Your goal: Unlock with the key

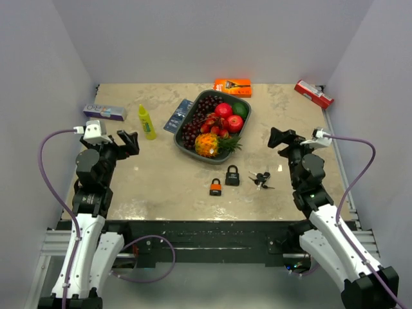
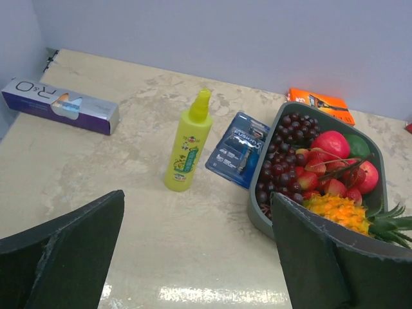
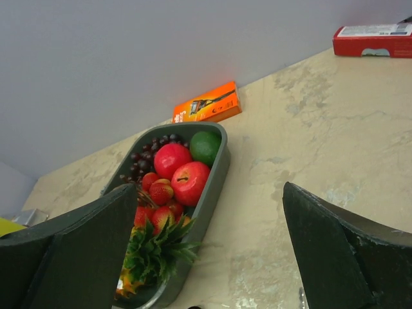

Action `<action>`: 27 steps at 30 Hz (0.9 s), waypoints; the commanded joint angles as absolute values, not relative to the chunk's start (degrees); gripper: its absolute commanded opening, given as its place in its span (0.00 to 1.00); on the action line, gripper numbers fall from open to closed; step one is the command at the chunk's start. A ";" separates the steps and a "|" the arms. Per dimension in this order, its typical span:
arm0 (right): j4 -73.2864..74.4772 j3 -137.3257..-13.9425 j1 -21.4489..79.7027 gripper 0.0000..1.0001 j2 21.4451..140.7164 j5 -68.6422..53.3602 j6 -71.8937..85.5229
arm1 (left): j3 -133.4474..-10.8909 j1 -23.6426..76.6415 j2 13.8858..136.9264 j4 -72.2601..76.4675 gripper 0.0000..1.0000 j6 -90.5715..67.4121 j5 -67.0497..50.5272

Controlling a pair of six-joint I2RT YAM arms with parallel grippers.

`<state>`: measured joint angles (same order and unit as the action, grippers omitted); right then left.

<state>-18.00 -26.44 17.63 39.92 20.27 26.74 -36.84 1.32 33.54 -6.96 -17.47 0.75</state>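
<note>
A black padlock (image 1: 232, 175) and an orange padlock (image 1: 215, 187) stand side by side on the table near the front middle. A bunch of dark keys (image 1: 261, 179) lies just right of them. My left gripper (image 1: 129, 141) is open and empty, held above the table's left side, far from the locks. My right gripper (image 1: 281, 138) is open and empty, above the table behind and right of the keys. The locks are out of both wrist views; only a sliver of metal shows at the bottom edge of the right wrist view.
A grey tray (image 1: 245, 120) of fruit sits behind the locks. A yellow bottle (image 1: 147, 121), a blue razor pack (image 1: 174, 116) and a purple box (image 1: 105, 112) lie at the left. An orange box (image 1: 232, 86) and a red box (image 1: 313, 93) lie at the back.
</note>
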 commanded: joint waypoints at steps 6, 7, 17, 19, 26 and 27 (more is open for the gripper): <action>-2.91 -32.07 17.67 0.90 41.48 23.47 35.15 | -37.88 4.13 33.22 -6.07 0.99 -18.02 2.02; -1.60 -32.25 17.75 0.89 42.18 20.86 35.07 | -37.79 4.22 33.22 -6.06 0.99 -17.67 1.85; 13.18 -35.24 17.67 0.75 42.71 23.73 43.76 | -36.74 4.57 33.22 -6.42 0.99 -16.61 2.46; 15.11 -34.63 17.75 0.71 43.06 24.08 45.52 | -36.65 4.66 33.22 -6.42 0.99 -16.61 2.55; 13.89 -32.08 17.75 0.62 48.42 21.18 53.16 | -36.65 4.66 33.49 -7.03 0.99 -16.52 3.69; 13.28 -32.08 17.58 0.61 50.34 20.92 53.61 | -36.65 4.66 33.49 -7.21 0.99 -16.52 3.95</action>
<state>13.47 -32.45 17.63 46.61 21.45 47.57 -36.84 4.27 33.52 -7.86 -17.76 2.22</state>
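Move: The keys lie on the table almost under the right hand, about 25 cm below it, some 5 cm back and 6 cm to its left. About 10 cm left of the keys and 1 cm farther out is the black padlock. The orange padlock is 16 cm left of them and 2 cm nearer, and the fruit tray's middle some 18 cm left and 22 cm farther out. From the left hand the keys are about 47 cm right, 3 cm back and 27 cm down. Towards the keys the right hand sinks about 10 cm, drawing back some 2 cm as it drops. Its wrist tips the level fingers down by about 30 degrees and rolls slightly, left side up, while the wide-open fingers narrow to roughly two thirds of their opening, still empty and well above the table. ##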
